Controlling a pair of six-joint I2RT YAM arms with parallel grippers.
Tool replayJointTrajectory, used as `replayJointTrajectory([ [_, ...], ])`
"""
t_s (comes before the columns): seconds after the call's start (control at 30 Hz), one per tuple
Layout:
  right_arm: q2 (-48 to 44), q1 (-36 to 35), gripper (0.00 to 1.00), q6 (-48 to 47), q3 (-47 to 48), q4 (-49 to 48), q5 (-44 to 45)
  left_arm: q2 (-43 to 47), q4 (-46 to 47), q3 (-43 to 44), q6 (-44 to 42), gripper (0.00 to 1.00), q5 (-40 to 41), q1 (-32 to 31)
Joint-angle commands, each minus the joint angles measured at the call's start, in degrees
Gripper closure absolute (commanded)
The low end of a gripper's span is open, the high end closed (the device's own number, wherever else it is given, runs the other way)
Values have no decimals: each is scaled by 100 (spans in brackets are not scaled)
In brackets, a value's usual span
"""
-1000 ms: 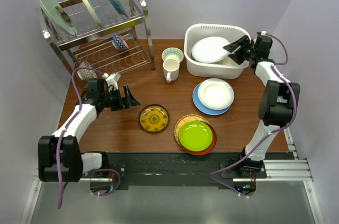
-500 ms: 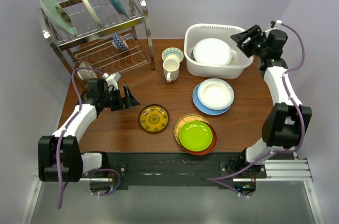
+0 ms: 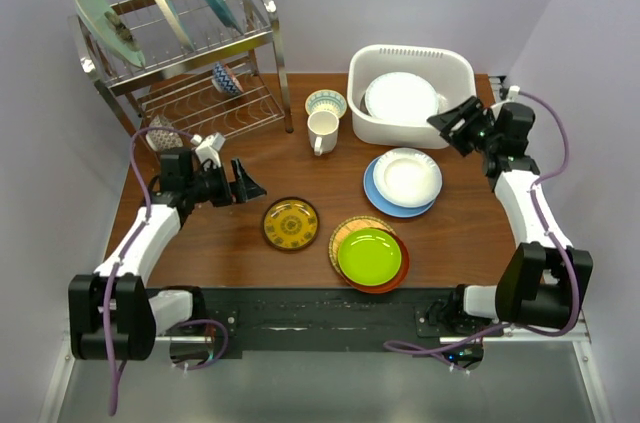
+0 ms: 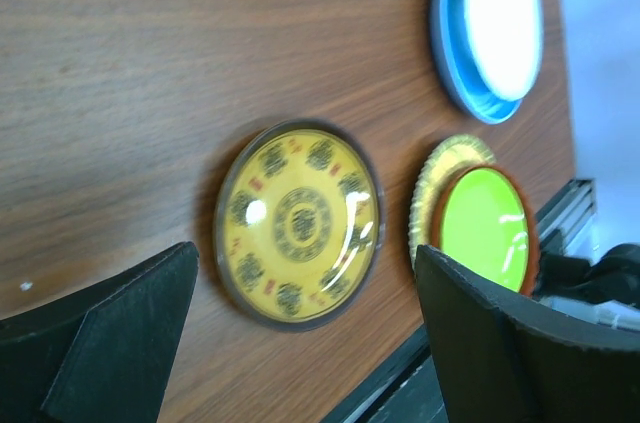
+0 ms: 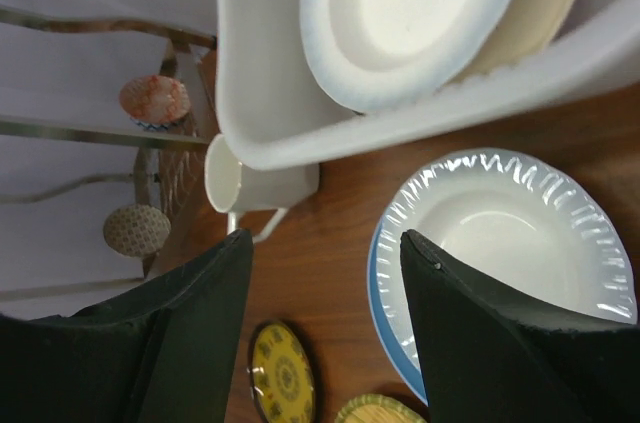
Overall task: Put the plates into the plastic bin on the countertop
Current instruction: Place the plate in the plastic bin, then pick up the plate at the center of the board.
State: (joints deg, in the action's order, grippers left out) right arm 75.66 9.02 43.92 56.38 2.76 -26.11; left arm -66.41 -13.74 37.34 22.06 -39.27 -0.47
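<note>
The white plastic bin (image 3: 357, 93) stands at the back right of the countertop (image 3: 220, 243) and holds a white plate (image 3: 402, 98) over a cream one (image 5: 545, 3). My right gripper (image 3: 455, 123) hangs open and empty just right of the bin's near corner, above a white plate (image 3: 407, 176) stacked on a blue-rimmed plate (image 3: 385, 205). A lime green plate (image 3: 369, 255) tops a red-orange and a yellow woven plate (image 3: 343, 233). The yellow patterned plate (image 3: 291, 224) lies alone. My left gripper (image 3: 245, 183) is open beside it, holding nothing.
A metal dish rack (image 3: 190, 63) at the back left carries plates on edge and small bowls. A white mug (image 3: 323, 130) and a small bowl (image 3: 326, 102) stand left of the bin. In the right wrist view the mug (image 5: 250, 183) sits by the bin wall (image 5: 260, 133).
My right gripper has drawn back from over the bin and moved up and toward the near right, empty. The white plate stays in the bin. The left arm shifted only slightly.
</note>
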Motion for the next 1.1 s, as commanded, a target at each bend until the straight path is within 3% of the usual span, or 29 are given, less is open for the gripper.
replayJointTrajectory([
  [0.0,-217,12,36,-348,-469,171,-149,374,609,-78,597,6,-187,-181],
  [0.5,-280,179,36,-823,-1147,497,141,-99,873,598,1186,6,1026,-1815],
  [1.07,238,795,39,-1298,-1638,348,97,-2296,1593,2180,1870,7,1931,-3732],
])
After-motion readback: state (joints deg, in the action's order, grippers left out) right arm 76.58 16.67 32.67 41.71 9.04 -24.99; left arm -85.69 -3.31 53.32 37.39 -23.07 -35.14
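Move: The white plate on the blue plate lies about 9 cm to the right hand's left, 5 cm back and 22 cm below it; the bin's middle is some 14 cm ahead, 8 cm left and 17 cm lower. From the left hand, that white plate is roughly 40 cm right and 8 cm ahead, the brown-yellow plate 10 cm right and 3 cm back, and the green plate 30 cm right and 11 cm back, all about 12 cm below. Lower the right gripper about 14 cm from beside the bin's near rim towards the right edge of the white plate, drawing it back some and then slightly right, tipping its fingers down, half-open and empty. Meanwhile sweep the wide-open left gripper some 18 cm right, nearly level over the brown-yellow plate towards the white plate, turning it a little clockwise. ##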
